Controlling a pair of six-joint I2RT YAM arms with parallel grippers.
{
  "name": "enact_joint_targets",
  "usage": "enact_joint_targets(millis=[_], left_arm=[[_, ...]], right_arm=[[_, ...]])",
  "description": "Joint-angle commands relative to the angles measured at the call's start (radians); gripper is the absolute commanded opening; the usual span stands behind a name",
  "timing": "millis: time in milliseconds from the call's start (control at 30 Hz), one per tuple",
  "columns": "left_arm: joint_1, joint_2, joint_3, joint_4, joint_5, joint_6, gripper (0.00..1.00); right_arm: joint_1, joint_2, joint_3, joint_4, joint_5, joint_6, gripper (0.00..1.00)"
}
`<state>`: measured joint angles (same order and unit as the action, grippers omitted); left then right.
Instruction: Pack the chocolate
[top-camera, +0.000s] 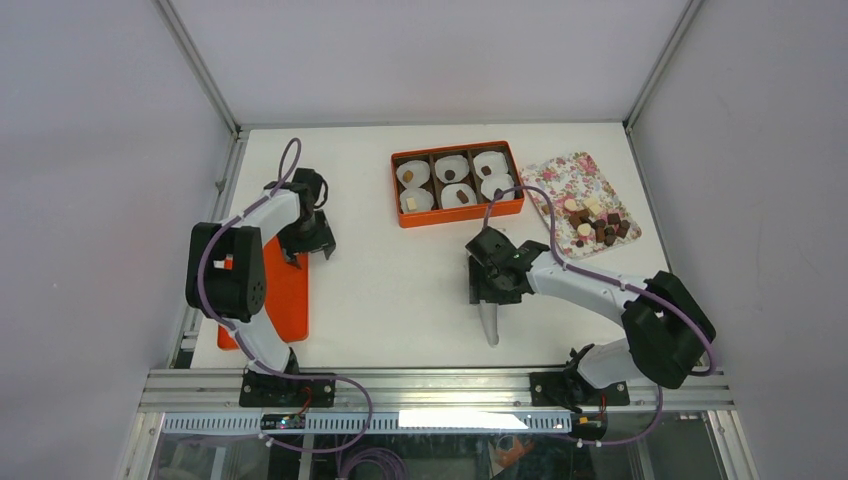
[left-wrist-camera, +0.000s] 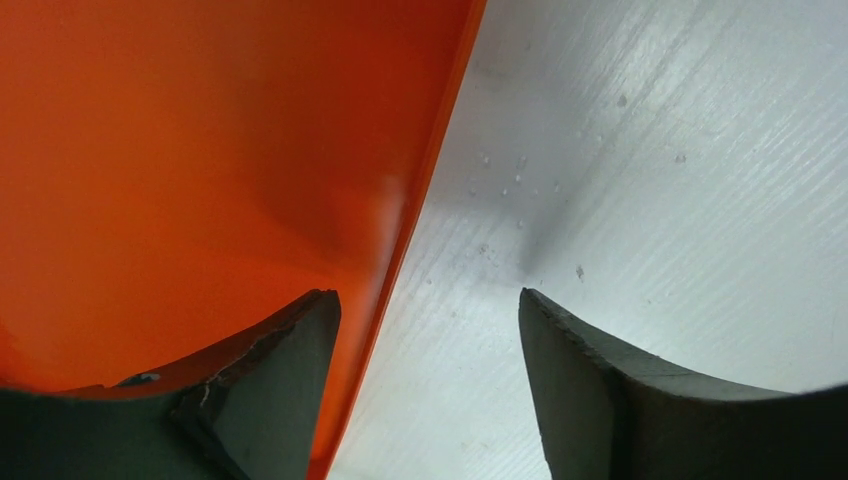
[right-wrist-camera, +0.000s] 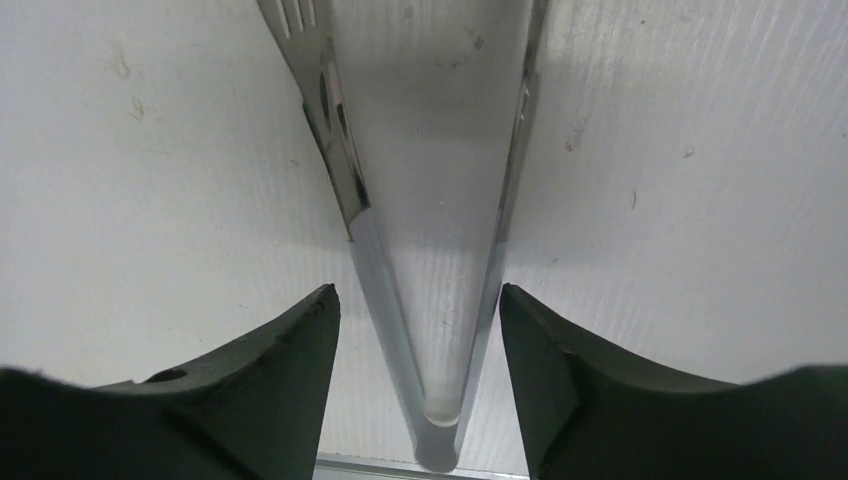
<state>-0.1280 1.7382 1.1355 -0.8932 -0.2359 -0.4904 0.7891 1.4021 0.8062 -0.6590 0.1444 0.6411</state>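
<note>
The chocolate (top-camera: 598, 228) lies in a small heap of dark, tan and cream pieces on the floral tray (top-camera: 565, 172) at the right. Single pieces sit in several white paper cups (top-camera: 450, 175) inside the orange box (top-camera: 457, 215). Metal tongs (top-camera: 490, 325) lie flat on the table. My right gripper (top-camera: 487, 298) is low over them and open. In the right wrist view its fingers (right-wrist-camera: 300, 340) stand on either side of the tongs (right-wrist-camera: 330, 130) without touching them. My left gripper (top-camera: 305, 255) is open, straddling the right edge of the orange lid (left-wrist-camera: 200, 150).
The orange lid (top-camera: 288, 300) lies flat at the table's left, partly under the left arm. The box stands at the back centre with the floral tray just right of it. Grey walls close in the table on three sides.
</note>
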Motion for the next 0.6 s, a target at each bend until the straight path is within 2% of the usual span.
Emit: enact_joint_targets(millis=[0, 133, 233, 267, 300, 400, 567], left_arm=[[0.022, 0.031, 0.042, 0.032, -0.013, 0.037, 0.66], [0.028, 0.053, 0.029, 0.045, 0.011, 0.040, 0.54], [0.028, 0.052, 0.022, 0.054, 0.031, 0.038, 0.37], [0.028, 0.052, 0.023, 0.057, 0.035, 0.039, 0.23], [0.028, 0.053, 0.027, 0.057, 0.038, 0.042, 0.01], [0.027, 0.034, 0.038, 0.055, 0.070, 0.059, 0.00], [0.027, -0.106, 0.053, 0.045, 0.114, 0.095, 0.00]], right_arm=[[0.007, -0.016, 0.014, 0.037, 0.031, 0.040, 0.65], [0.007, -0.051, 0.049, -0.012, 0.058, 0.055, 0.65], [0.007, -0.085, 0.095, -0.060, 0.081, 0.075, 0.65], [0.007, -0.099, 0.109, -0.071, 0.089, 0.082, 0.65], [0.008, -0.115, 0.123, -0.081, 0.101, 0.087, 0.65], [0.007, -0.162, 0.169, -0.113, 0.127, 0.097, 0.65], [0.005, -0.189, 0.270, -0.180, 0.145, 0.083, 0.65]])
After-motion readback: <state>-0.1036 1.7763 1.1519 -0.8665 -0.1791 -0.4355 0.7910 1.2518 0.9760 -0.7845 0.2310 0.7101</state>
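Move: Straddling the right-hand rim of the orange lid near its far end, the left hand has the lid's middle about 10 cm to its left, 6 cm back and some 2 cm below. The orange box lies roughly 29 cm to that hand's right and 16 cm ahead. From the right hand, the box is about 25 cm ahead and 6 cm left, the flowered tray 22 cm ahead and 19 cm right, and the tongs just beneath, centred 2 cm ahead and 1 cm left. Sinking about 1 cm and easing slightly forward, the left hand shuts its wide-open fingers fully across the lid's right rim, so that they pinch it. The right hand pauses, then climbs some 8 cm off the tongs while moving about 3 cm forward towards the box, its fingertips tilting forward about 10 degrees and its fingers staying open. ##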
